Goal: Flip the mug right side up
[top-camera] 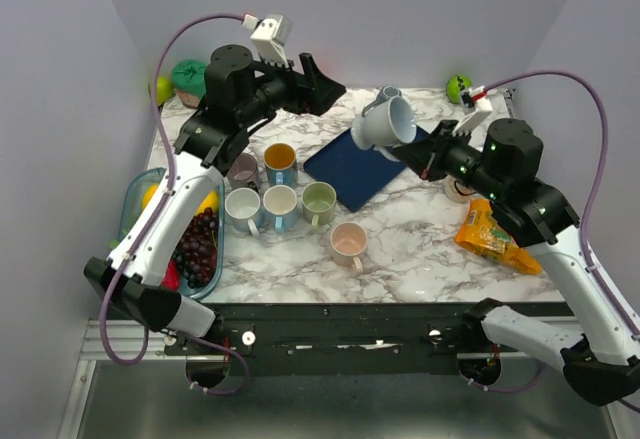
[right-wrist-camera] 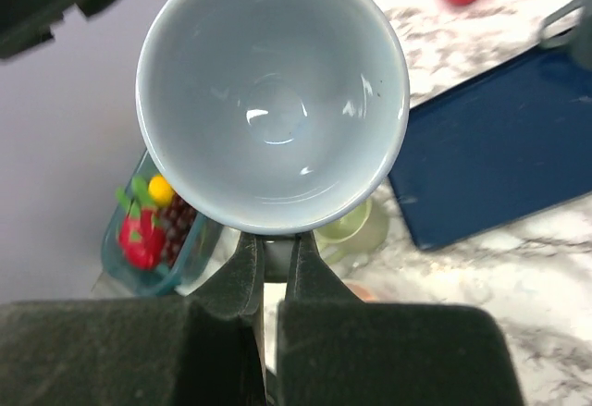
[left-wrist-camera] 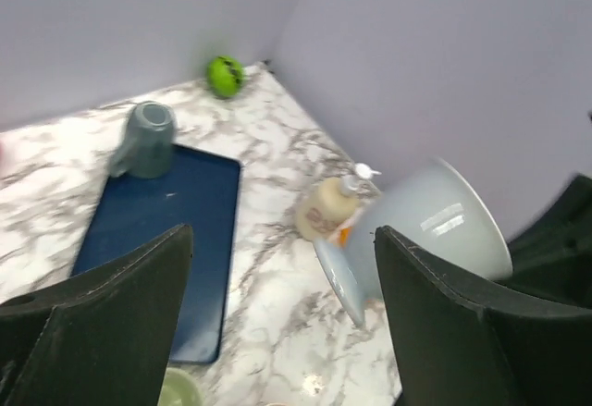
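Note:
A pale blue mug (top-camera: 385,124) hangs in the air over the far end of the blue tray (top-camera: 355,169). It is tipped on its side with its mouth facing the right wrist camera. My right gripper (top-camera: 415,151) is shut on the mug (right-wrist-camera: 273,101); its jaws (right-wrist-camera: 275,258) pinch the handle just under the rim. My left gripper (top-camera: 325,84) stands open to the left of the mug, with nothing between its fingers (left-wrist-camera: 120,295). In the left wrist view the mug (left-wrist-camera: 435,230) shows beyond the right finger, apart from it.
A grey mug (top-camera: 387,95) stands upside down on the tray's far corner. Several upright mugs (top-camera: 280,204) cluster at the centre left. A fruit container (top-camera: 190,239) sits at the left edge, an orange snack bag (top-camera: 490,239) at the right, and a soap bottle (left-wrist-camera: 328,207) and green ball (top-camera: 458,87) at the far right.

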Robot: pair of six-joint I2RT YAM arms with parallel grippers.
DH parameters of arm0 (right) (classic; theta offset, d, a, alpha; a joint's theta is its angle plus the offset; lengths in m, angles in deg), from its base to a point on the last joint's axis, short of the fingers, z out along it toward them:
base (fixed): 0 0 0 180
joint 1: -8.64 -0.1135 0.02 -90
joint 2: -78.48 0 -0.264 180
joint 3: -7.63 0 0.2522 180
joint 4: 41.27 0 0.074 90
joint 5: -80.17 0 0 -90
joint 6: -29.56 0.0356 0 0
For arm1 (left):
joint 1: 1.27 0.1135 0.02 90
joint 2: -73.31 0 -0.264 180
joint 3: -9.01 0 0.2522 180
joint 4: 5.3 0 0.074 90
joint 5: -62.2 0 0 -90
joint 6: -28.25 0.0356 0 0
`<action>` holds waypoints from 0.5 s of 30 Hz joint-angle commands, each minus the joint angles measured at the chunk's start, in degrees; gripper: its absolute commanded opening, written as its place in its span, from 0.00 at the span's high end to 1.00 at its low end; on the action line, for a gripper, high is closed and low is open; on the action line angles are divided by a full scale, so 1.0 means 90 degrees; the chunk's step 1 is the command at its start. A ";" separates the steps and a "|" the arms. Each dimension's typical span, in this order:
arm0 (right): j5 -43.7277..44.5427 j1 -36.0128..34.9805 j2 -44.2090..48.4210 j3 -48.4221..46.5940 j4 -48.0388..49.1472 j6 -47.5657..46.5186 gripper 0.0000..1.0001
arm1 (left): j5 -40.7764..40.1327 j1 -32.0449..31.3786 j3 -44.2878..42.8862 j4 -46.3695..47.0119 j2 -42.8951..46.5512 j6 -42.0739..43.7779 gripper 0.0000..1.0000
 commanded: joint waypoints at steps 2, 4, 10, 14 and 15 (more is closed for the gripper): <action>0.1398 -0.1365 0.0005 -0.0106 -0.0029 0.0098 0.99 | -0.2317 0.0031 -0.0118 -0.1987 0.0960 0.0479 0.13; 0.1664 -0.1998 -0.0112 -0.0106 -0.0146 0.0264 0.99 | -0.2573 0.0021 -0.0040 -0.2243 0.1196 0.0342 0.12; 0.2280 -0.3094 -0.0532 0.0206 0.0009 0.0557 0.99 | -0.2867 0.0031 0.0262 -0.2947 0.2016 0.0215 0.12; 0.2835 -0.3632 -0.0962 0.0294 0.0009 0.0459 0.99 | -0.2945 0.0021 0.0488 -0.3152 0.2475 0.0107 0.12; 0.2992 -0.3778 -0.1030 0.0324 0.0038 0.0401 0.99 | -0.2955 0.0021 0.0517 -0.3153 0.2525 0.0107 0.12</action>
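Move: The right hand, already holding the pale grey mug high up, is bound for the upright mugs. The pink mug among them stands about 10 cm to its left, 3 cm back and 34 cm below. The green mug is some 16 cm left and 6 cm ahead of the hand; the navy tray's middle lies about 25 cm ahead and 3 cm left. From the empty left hand the pink mug is roughly 12 cm back, 3 cm right and 40 cm below. Carry the grey mug left about 10 cm with the right gripper, drawing back and sinking some 7 cm each, steeper towards the end, down towards the pink mug. Keep the pinch, turn the wrist a little counter-clockwise and tip the fingers slightly down. Meanwhile pull the open left gripper about 12 cm left and some 7 cm back, swinging it roughly 20 degrees counter-clockwise. ##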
